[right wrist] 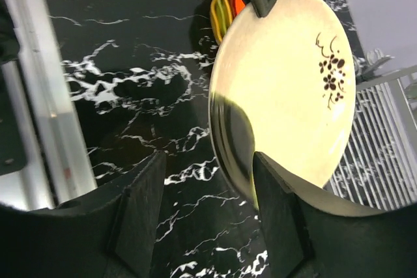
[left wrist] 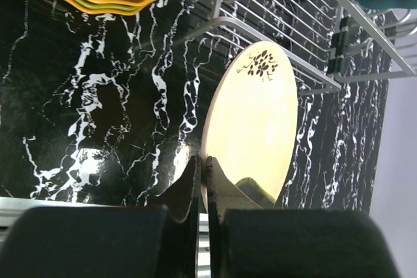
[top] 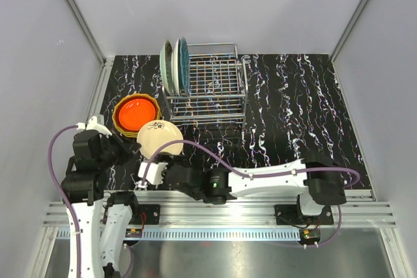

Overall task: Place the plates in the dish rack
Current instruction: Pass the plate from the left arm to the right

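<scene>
A cream plate [top: 160, 139] with a dark flower print stands on edge, lifted off the table. My left gripper [left wrist: 203, 175] is shut on its rim. The right gripper [right wrist: 207, 161] is open, and the lower rim of the cream plate [right wrist: 287, 89] sits between its jaws, close to the right finger [right wrist: 273, 193]. The left finger [right wrist: 140, 200] stands well apart from the rim. A stack of plates [top: 135, 114], red-orange on top, lies flat at the left. The dish rack [top: 212, 86] holds three plates [top: 174, 66] upright at its left end.
The right arm [top: 260, 181] reaches leftward along the table's near edge. A grey wall [top: 39, 63] stands on the left, close behind the left arm. The rack's near rail [left wrist: 260, 37] lies just beyond the held plate.
</scene>
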{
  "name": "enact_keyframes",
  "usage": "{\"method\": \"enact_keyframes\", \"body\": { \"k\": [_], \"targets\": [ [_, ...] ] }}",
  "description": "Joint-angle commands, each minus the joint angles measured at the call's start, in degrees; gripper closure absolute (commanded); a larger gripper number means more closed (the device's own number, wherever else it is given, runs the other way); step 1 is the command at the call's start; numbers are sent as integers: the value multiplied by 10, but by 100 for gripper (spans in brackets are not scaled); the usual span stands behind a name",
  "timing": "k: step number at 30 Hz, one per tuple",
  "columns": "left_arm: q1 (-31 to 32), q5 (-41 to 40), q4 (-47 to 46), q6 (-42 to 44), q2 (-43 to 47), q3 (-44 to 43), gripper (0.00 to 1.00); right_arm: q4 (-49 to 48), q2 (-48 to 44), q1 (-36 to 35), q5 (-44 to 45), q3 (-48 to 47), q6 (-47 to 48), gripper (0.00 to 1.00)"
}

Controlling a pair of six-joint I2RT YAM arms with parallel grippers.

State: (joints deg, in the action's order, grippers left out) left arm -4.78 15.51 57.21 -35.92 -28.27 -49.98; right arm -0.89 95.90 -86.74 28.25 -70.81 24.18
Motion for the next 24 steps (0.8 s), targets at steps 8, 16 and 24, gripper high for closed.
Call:
{"method": "enact_keyframes", "body": {
  "k": [8,16,24],
  "targets": [
    [6,84,-43,7,-5,2,100,-236,101,-1,193,-34,195,55],
    [6,103,-55,9,-10,10,96,-244,90,-1,179,-20,198,88],
    [6,118,-81,6,-31,0,46,-227,88,-21,188,-25,183,100]
  ]
}}
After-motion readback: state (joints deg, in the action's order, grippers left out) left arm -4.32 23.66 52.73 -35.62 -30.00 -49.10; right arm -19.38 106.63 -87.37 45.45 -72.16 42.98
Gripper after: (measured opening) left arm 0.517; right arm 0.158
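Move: The left hand holds the plate by its left edge, the plate's middle about 4 cm ahead and 9 cm right. That middle lies roughly 10 cm ahead of the open right hand and 3 cm to its left, about level. The stacked plates sit some 16 cm ahead of the left hand, 6 cm left and 16 cm below; the dish rack's middle is about 34 cm ahead of the right hand, 15 cm right and 10 cm lower. The right reaches about 5 cm forward, tips up 20 degrees, pinches the plate's near edge; then the left opens. ##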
